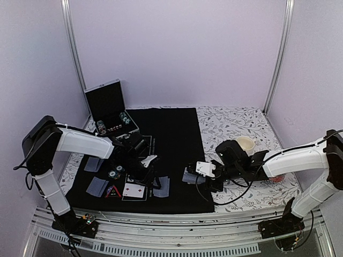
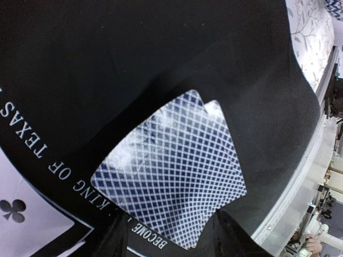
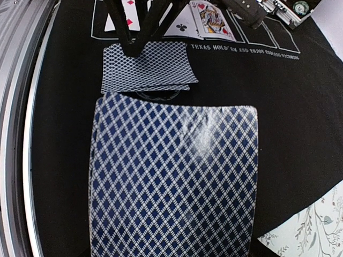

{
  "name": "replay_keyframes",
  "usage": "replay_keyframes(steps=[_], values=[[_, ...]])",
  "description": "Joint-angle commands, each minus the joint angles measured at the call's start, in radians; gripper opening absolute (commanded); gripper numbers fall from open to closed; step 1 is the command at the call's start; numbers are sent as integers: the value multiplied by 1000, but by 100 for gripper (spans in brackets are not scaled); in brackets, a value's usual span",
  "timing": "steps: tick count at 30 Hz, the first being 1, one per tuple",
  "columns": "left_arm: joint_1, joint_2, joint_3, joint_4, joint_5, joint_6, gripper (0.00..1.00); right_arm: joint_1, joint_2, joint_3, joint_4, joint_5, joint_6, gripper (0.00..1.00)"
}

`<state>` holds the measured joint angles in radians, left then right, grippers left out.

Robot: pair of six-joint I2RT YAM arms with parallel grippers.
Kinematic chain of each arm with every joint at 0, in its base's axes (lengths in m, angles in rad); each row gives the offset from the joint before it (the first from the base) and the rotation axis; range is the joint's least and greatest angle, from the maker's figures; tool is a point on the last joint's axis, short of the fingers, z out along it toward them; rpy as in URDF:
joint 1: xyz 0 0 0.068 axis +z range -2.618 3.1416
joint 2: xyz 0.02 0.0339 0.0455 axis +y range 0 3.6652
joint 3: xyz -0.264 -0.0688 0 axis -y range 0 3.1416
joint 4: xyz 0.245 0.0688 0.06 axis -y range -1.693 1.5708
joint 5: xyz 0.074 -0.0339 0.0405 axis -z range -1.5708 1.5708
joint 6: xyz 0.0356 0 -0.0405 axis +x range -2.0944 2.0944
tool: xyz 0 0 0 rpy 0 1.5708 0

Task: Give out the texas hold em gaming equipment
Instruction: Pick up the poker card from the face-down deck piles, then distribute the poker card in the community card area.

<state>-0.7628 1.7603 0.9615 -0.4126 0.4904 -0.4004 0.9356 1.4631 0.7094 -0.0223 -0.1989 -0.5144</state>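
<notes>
Two face-down cards [image 2: 171,171] with blue lattice backs lie overlapped on the black mat [image 2: 107,53]. My left gripper [image 2: 171,219] hovers open right over their near corner, one finger on each side. In the top view these cards [image 1: 162,186] sit at the mat's front edge, under the left gripper [image 1: 154,178]. My right gripper [image 1: 195,175] is shut on two cards [image 3: 174,182], which hide its fingers in the right wrist view. Face-up cards [image 3: 211,19] lie beyond. Striped chips [image 1: 115,172], a red triangle marker [image 1: 112,191] and a face-up card [image 1: 134,190] lie front left.
An open black case [image 1: 110,110] with chips stands at the back left. More face-down cards [image 1: 92,163] lie at the mat's left side. A cream cup [image 1: 245,144] stands behind the right arm on the floral cloth [image 1: 236,120]. The metal table rail [image 1: 177,217] runs along the front.
</notes>
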Motion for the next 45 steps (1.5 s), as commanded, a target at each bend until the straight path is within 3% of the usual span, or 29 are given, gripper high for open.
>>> replay_keyframes(steps=[1,10,16,20,27,36,45], values=[[14,23,-1,19,14,15,55,-2,84,6,62,-32,-11,56],[13,28,-9,55,68,0,42,-15,212,89,42,-38,-54,56],[13,17,-13,54,71,-6,20,-16,272,114,67,-60,1,56],[14,17,-8,57,83,-4,0,-14,301,127,66,-61,28,55],[15,-26,-14,65,64,-4,0,-14,323,145,52,-51,36,55],[98,-220,-40,15,-38,8,0,-15,375,194,11,-45,20,55],[124,-238,-45,27,-15,21,0,-15,369,205,-35,-11,33,56]])
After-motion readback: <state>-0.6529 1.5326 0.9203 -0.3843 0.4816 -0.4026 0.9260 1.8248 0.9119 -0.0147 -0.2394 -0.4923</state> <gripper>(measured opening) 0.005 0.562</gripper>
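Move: The small face-down pile is almost under my left hand, its middle about 3 cm to the right, 1 cm ahead and 1 cm down, with its left edge already between the open fingers. From my left hand, the face-up two of diamonds lies about 8 cm left and 2 cm back, and the two of clubs 6 cm left and 4 cm ahead. My right hand still holds its deck; the pile lies roughly 13 cm to its left, level with it and 7 cm down. I pinch my left fingers fully shut on the left edge of the face-down pile, easing about 1 cm right as they close, then lift the card some 7 cm, drawing it about 4 cm forward and a little left. Meanwhile my right hand keeps its grip on the deck, sinks some 6 cm towards the table, then slides nearly 4 cm left and a bit forward, close up to the pile. ##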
